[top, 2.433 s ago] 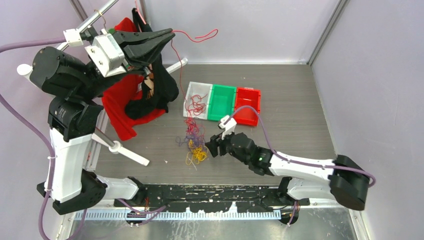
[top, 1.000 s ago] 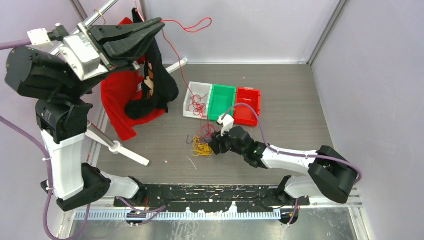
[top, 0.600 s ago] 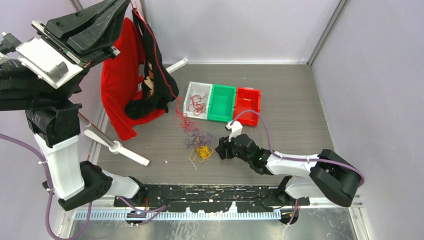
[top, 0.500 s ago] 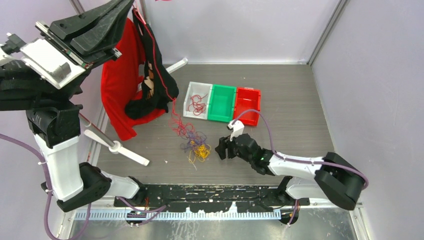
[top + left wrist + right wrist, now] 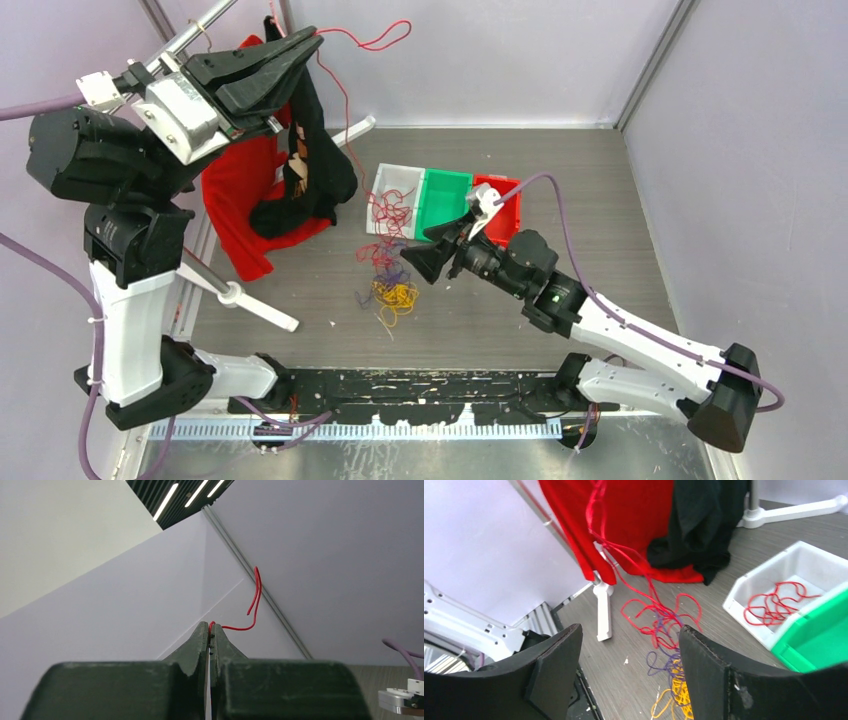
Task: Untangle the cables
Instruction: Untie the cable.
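Note:
The cables are a loose tangle on the table: red strands (image 5: 385,210), purple ones (image 5: 385,255) and a yellow clump (image 5: 395,295). One red cable (image 5: 343,95) rises from the tangle to my left gripper (image 5: 315,38), which is raised high at the back left and shut on it. In the left wrist view the red cable (image 5: 255,595) sticks out past the pinched tips of the left gripper (image 5: 210,627). My right gripper (image 5: 420,250) hovers just right of the tangle, open and empty. Through the right gripper (image 5: 629,635) I see red (image 5: 659,615), purple (image 5: 664,662) and yellow (image 5: 679,695) cables below.
A white bin (image 5: 400,168) holds a red cable (image 5: 774,602). A green bin (image 5: 447,200) and a red bin (image 5: 508,200) stand right of it. Red cloth (image 5: 240,200) and black cloth (image 5: 320,170) hang on a white rack with feet (image 5: 245,300).
My right gripper rose off the table, opened wider and moved back toward the bins. The left gripper rose slightly, still holding the red cable. The tangle shifted slightly.

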You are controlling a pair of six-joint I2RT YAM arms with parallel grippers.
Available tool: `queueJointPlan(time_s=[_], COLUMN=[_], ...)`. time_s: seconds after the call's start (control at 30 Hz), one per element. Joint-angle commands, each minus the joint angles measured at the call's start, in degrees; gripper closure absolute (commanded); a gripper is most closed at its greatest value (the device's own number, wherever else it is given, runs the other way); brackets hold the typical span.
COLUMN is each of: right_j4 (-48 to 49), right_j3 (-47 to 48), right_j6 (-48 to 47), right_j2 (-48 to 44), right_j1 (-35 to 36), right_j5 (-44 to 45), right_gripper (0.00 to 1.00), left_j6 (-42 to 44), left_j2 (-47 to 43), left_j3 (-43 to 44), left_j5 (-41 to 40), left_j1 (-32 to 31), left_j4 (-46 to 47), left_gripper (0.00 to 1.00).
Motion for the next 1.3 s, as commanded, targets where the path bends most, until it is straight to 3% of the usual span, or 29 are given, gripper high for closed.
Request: queueJointPlan(time_s=[0.0,0.43,0.67,0.73,0.83,0.9,1.07,1.27], right_j4=[1.45,3.4,7.14,6.87,6.88,5.89,-0.73,-11.39], right_j3=[4.27,10.81,12.12,13.6,14.32,14.35,13.48,12.48], right_j6=[-1.7,-4.35,-4.41,-5.59,-6.96,-7.7,-10.26,-11.24], right_j2=[4.17,14.14,17.24,18.83,20.11,19.65,14.85,6.7], right_j1=[0.75,2.11,2.53,3.3,3.96,4.13,4.11,3.31], right_j5=[-4.39,-3.07,-1.4,-0.28,2.6,4.35,6.13,0.77], right_gripper=[0.27,0.33,0.42,0.49,0.71,0.81,0.9,0.98], left_j6=[-1.4,-2.17,-2.35,-2.24,-2.17,-1.54,3.97,9.18], left_j2=[-1.4,-3.54,-4.56,-4.79,-4.86,-5.18,-7.17,-13.03], left_j3=[-0.79,-1.7,-3.05,-3.49,-2.92,-2.87,-4.98,-16.44], left_j5=[0.54,0.63,0.63,0.55,0.46,0.46,-2.02,-14.97], left_j1=[-0.26,-0.27,-0.27,-0.25,-0.27,-0.27,-0.27,-0.22], left_j4=[1.12,0.69,-0.93,-1.11,-2.23,-3.13,-6.43,-11.18], left_gripper=[1.0,1.0,1.0,1.0,1.0,1.0,1.0,1.0])
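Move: My right hand is open, aimed at the red cable strand hanging from my left hand, which passes about 7 cm to its left, 3 cm ahead and 3 cm lower. The cable tangle lies roughly 30 cm below the right hand, 7 cm ahead and 5 cm left; the white bin is some 22 cm ahead and 4 cm left, also far below. From my left hand, that stretch of strand is about 43 cm down and 6 cm ahead, level with it sideways. I sweep my right hand about 7 cm left into the hanging red strand, easing 3 cm forward and a little down, and shut the fingers on it. Then I draw it about 3 cm back to the right and slightly up, fingertips dipped some 10 degrees by now. My left hand keeps its pinch on the red cable above and sinks about 5 cm, mostly late on. ##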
